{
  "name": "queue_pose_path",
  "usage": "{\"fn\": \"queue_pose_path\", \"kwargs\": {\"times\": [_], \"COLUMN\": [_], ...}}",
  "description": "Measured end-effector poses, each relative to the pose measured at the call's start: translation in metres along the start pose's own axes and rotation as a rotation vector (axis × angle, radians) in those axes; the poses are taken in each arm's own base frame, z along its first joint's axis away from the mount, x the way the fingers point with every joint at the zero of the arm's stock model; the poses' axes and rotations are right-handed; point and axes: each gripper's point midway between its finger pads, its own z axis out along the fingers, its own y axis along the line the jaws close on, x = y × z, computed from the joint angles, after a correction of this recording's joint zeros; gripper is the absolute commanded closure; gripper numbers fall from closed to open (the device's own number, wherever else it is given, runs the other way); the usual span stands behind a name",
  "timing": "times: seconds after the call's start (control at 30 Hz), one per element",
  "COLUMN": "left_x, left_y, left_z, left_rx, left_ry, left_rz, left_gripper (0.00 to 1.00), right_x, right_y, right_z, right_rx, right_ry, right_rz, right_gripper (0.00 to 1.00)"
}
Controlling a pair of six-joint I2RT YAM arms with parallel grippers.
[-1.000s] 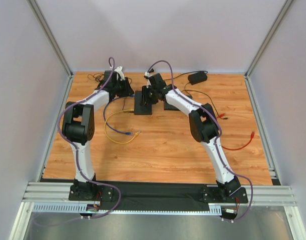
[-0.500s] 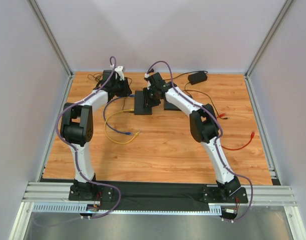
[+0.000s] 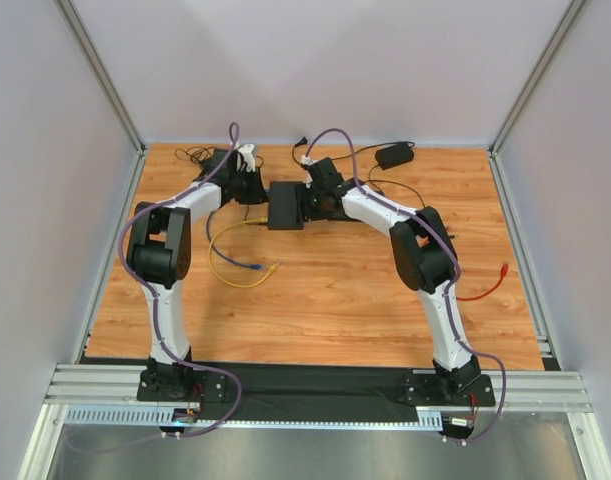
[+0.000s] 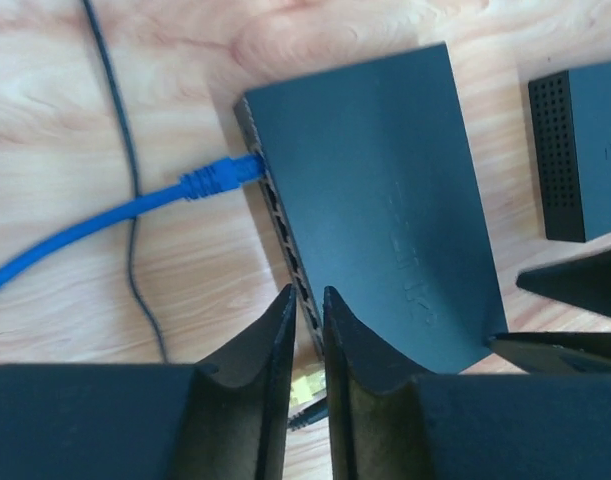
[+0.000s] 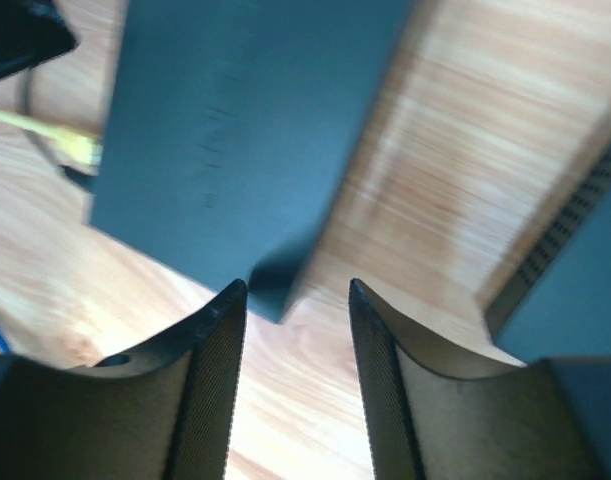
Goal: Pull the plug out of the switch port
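Observation:
The dark switch [image 3: 284,207] [image 4: 385,200] lies flat at the back of the wooden table. A blue plug [image 4: 220,177] sits in a port at the far end of its port side. A yellow plug [image 4: 307,385] [image 5: 80,148] sits at the near end of that side. My left gripper [image 4: 305,300] [image 3: 257,190] is at the port side, its jaws drawn close with nothing in the narrow gap. My right gripper [image 5: 297,290] [image 3: 307,203] stands open on the opposite side, with one corner of the switch [image 5: 235,120] just ahead of its left finger.
A second black vented box [image 4: 580,150] [image 5: 575,290] lies right of the switch. A thin black wire [image 4: 125,170] runs beside the blue cable. A yellow cable [image 3: 230,275] loops on the table, a power adapter [image 3: 394,155] lies at the back, and a red cable [image 3: 485,290] at the right.
My left gripper moved right to the switch's port side and its jaws narrowed. My right gripper came off the top of the switch, shifted right and opened wider.

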Motion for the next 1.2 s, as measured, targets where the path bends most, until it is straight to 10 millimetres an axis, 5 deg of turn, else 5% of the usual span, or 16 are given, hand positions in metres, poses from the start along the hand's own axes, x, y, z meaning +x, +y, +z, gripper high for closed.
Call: {"fn": "queue_pose_path", "kwargs": {"times": [0.03, 0.13, 0.43, 0.77, 1.2], "left_x": [0.004, 0.009, 0.012, 0.019, 0.021], "left_y": [-0.001, -0.006, -0.009, -0.008, -0.013], "left_z": [0.002, 0.006, 0.016, 0.022, 0.024], "left_rx": [0.003, 0.023, 0.046, 0.050, 0.083], "left_ry": [0.011, 0.026, 0.040, 0.072, 0.086], "left_rz": [-0.002, -0.008, -0.025, -0.048, -0.063], "left_gripper": [0.63, 0.53, 0.53, 0.55, 0.57], "right_x": [0.003, -0.004, -0.032, -0.030, -0.052], "right_y": [-0.005, -0.015, -0.049, -0.037, -0.017], "right_z": [0.001, 0.002, 0.002, 0.017, 0.024], "right_rx": [0.005, -0.003, -0.067, -0.148, -0.252], "right_ry": [0.001, -0.020, -0.064, -0.044, -0.085], "right_rz": [0.005, 0.031, 0.116, 0.129, 0.162], "right_gripper": [0.48, 0.47, 0.48, 0.49, 0.50]}}
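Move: The switch with the blue and yellow plugs has its middle some 5 cm to the right of the left hand, about 1 cm back and 4 cm below. Its blue plug sits 3 cm ahead and 1 cm right of that hand, and its yellow plug 4 cm back and 1 cm right. From the right hand, the same switch lies about 3 cm ahead and 4 cm left, 2 cm lower; the second switch is 3 cm ahead and 11 cm to the right. The switch is closed in on from both sides. Along its right side the right hand swings out, forward and right, then eases back left, ending some 6 cm farther forward, its open fingers straddling that edge as the hand rolls nearly 20 degrees, left side rising. The left hand opens its fingers and sinks 2.5 cm while shifting about 2 cm right, over the port edge. ##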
